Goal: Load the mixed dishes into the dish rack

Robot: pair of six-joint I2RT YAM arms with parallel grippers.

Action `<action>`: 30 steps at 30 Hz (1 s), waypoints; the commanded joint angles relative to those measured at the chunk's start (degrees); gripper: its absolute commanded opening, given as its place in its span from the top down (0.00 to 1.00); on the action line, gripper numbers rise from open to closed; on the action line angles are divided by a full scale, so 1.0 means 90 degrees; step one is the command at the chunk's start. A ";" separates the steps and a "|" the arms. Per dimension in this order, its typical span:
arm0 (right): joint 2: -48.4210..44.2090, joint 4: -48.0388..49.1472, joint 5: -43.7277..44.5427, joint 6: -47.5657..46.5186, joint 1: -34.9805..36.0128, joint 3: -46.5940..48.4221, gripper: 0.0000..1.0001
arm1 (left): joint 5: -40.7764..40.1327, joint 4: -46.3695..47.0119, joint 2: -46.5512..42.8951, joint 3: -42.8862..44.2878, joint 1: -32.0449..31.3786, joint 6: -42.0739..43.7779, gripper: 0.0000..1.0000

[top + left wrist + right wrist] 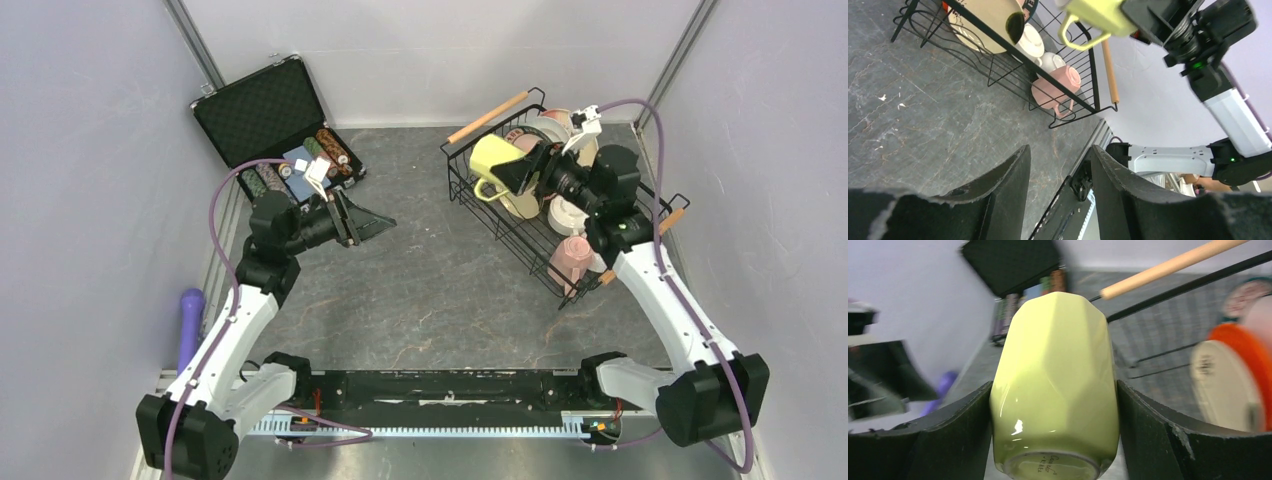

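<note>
The dish rack (pixel 500 228), a black wire basket with wooden rod handles (pixel 488 117), stands at the right of the table. My right gripper (pixel 505 172) hangs over its left end, shut on a yellow-green mug (pixel 490 160) that lies sideways between the pads, base toward the wrist camera (pixel 1054 365). In the rack lie a pink mug (pixel 570 258), a white mug (pixel 568 215), a cream plate (pixel 522 205) and an orange plate (pixel 1248 360). My left gripper (pixel 375 222) hovers open and empty left of the rack, above bare table (pixel 1060 150).
A black hinged case (pixel 265 115) stands open at the back left with striped poker chips (pixel 330 148) and a blue card box (pixel 298 160). A purple object (pixel 190 320) lies by the left wall. Grey walls close in both sides.
</note>
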 commanded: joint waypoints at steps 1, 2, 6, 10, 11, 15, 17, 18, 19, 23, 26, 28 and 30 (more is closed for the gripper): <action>-0.0272 -0.1654 0.1975 -0.2048 -0.0001 0.1071 0.87 | 0.0063 -0.0613 -0.0287 0.0084 0.0031 0.0852 0.46; -0.0219 -0.1877 0.2265 -0.2321 -0.0001 0.1243 0.87 | 0.0025 -0.0786 -0.0330 0.0107 0.0030 0.1008 0.45; -0.0010 -0.2697 0.3176 -0.3116 -0.0001 0.1614 0.88 | -0.0308 -0.1567 -0.0478 0.0267 0.0030 0.1628 0.45; 0.0437 -0.3402 0.3378 -0.3506 -0.0001 0.1918 0.88 | -0.0719 -0.2209 -0.0572 0.0452 0.0030 0.2171 0.43; 0.0552 -0.3603 0.3334 -0.3548 -0.0006 0.1978 0.88 | -0.0819 -0.2314 -0.0596 0.0475 0.0030 0.2251 0.43; 0.0920 -0.3958 0.3302 -0.3721 0.0036 0.1962 0.86 | -0.1103 -0.2293 -0.0771 0.0288 0.0033 0.2326 0.42; 0.1051 -0.4083 0.3297 -0.3872 0.0066 0.1939 0.88 | -0.1117 -0.2265 -0.0830 0.0201 0.0030 0.2351 0.42; 0.1126 -0.4155 0.3306 -0.3936 0.0086 0.1953 0.89 | -0.1108 -0.2259 -0.0836 0.0177 0.0030 0.2363 0.42; 0.1205 -0.4254 0.3334 -0.3988 0.0105 0.1974 0.89 | -0.1099 -0.2259 -0.0838 0.0161 0.0030 0.2384 0.42; 0.1538 -0.4613 0.3463 -0.4078 0.0145 0.2100 0.89 | -0.1060 -0.2242 -0.0835 0.0158 0.0030 0.2424 0.41; 0.1791 -0.4726 0.3468 -0.4028 0.0161 0.2153 0.88 | -0.1017 -0.2206 -0.0789 0.0151 0.0030 0.2421 0.41; 0.1942 -0.4768 0.3536 -0.3946 0.0167 0.2168 0.87 | -0.0986 -0.2181 -0.0771 0.0122 0.0030 0.2398 0.41; 0.2060 -0.4742 0.3619 -0.3848 0.0181 0.2127 0.87 | -0.0944 -0.2171 -0.0760 0.0110 0.0030 0.2386 0.41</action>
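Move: Above the left part of the dish rack, the right hand holds the yellow-green mug. Its gap in the rack lies about 11 cm to the right, level fore and aft and some 22 cm below. The cream plate stands about 4 cm ahead and 4 cm right, the white cup 15 cm right and level, and the pink mug 9 cm back and 16 cm right, all roughly 20 cm lower. From the left hand, the gap is about 9 cm ahead, 35 cm right and 19 cm below. Carrying the yellow-green mug, the right hand swings about 10 cm right, then sinks some 16 cm into the gap between the cream plate, white cup and pink mug. Its wrist meanwhile turns the fingers from level to steeply down, tipping the mug mouth-down, and they keep their hold. The empty left hand eases down and left, some 3 cm each way, away from the rack. ##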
